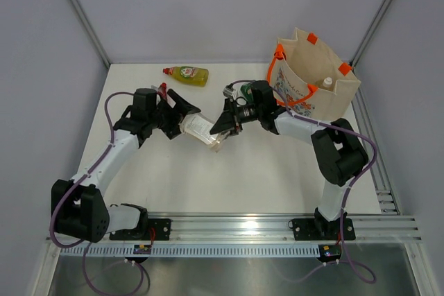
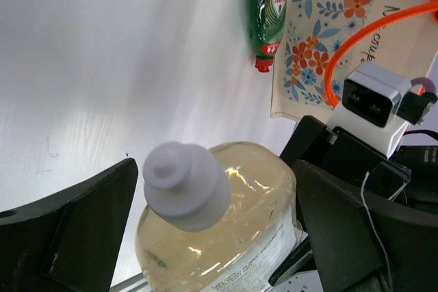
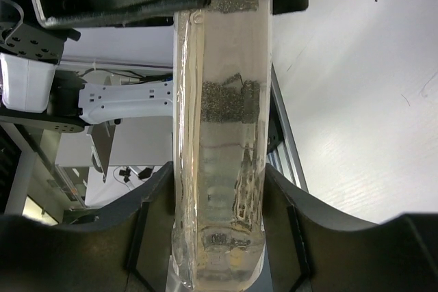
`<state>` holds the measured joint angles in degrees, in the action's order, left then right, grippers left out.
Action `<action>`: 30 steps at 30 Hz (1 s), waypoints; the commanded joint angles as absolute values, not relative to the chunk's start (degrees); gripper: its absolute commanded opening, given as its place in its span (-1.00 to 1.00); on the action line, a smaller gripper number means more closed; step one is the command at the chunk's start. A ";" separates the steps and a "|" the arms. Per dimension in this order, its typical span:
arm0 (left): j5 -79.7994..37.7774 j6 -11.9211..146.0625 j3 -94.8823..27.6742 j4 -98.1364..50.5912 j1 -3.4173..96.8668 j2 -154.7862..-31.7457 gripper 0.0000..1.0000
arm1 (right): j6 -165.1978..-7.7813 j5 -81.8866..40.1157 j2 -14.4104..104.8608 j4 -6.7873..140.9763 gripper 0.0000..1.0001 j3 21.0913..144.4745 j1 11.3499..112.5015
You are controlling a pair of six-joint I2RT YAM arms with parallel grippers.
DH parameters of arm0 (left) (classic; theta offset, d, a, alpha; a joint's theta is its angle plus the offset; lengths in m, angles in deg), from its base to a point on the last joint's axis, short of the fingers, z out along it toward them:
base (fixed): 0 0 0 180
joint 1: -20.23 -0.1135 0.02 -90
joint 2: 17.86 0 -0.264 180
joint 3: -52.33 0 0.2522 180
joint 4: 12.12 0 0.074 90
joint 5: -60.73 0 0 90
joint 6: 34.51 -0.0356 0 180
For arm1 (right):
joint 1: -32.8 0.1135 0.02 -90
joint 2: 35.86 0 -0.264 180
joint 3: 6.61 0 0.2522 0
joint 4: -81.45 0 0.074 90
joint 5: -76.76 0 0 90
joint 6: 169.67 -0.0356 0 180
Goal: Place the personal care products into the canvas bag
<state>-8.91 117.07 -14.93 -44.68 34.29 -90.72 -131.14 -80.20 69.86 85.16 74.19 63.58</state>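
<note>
A clear amber bottle (image 1: 201, 130) with a white cap (image 2: 185, 186) hangs above the table between my two grippers. My right gripper (image 3: 222, 237) is shut on its base end, both pads pressed to its sides. At the cap end my left gripper (image 2: 212, 223) stands open, its fingers (image 2: 68, 230) wide apart with a gap on each side of the bottle. The beige canvas bag (image 1: 334, 67) with orange handles stands at the back right, and a white-capped bottle (image 1: 326, 82) shows inside it. A yellow bottle (image 1: 189, 74) lies at the back. A green bottle (image 2: 270, 5) lies beside the bag.
The bag's flowered side (image 2: 363, 39) faces the arms, close behind my right arm (image 1: 305, 129). A small red piece (image 1: 162, 88) peeks out behind my left gripper. Grey walls close in the table on the left, back and right.
</note>
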 commanded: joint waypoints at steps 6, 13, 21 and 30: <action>-8.18 113.41 -18.74 -46.79 31.30 -92.21 0.98 | -133.46 -86.37 62.93 95.89 -1.00 73.42 63.03; -9.76 112.18 -21.11 -48.11 29.55 -95.03 0.98 | -136.71 -87.60 61.01 99.07 -1.00 72.54 62.95; -14.06 107.79 -26.47 -52.94 25.60 -95.12 0.98 | -141.63 -89.09 57.22 101.87 -1.00 74.12 60.84; -16.69 99.71 -26.30 -57.25 22.42 -90.72 0.98 | -146.03 -88.92 53.88 101.80 -1.00 80.79 51.27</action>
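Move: The right hand already grips the clear bottle; its goal, the canvas bag, has its middle about 36 cm to the right, 25 cm ahead and 6 cm lower. The green bottle lies about 14 cm right, 27 cm ahead and 17 cm below. From the open left hand, the red bottle lies roughly 20 cm ahead, 15 cm left and 16 cm down, with the yellow bottle some 36 cm ahead and 3 cm left. Right lifts the held bottle about 9 cm, and right towards bag; left, open, goes left-forward towards red bottle. ##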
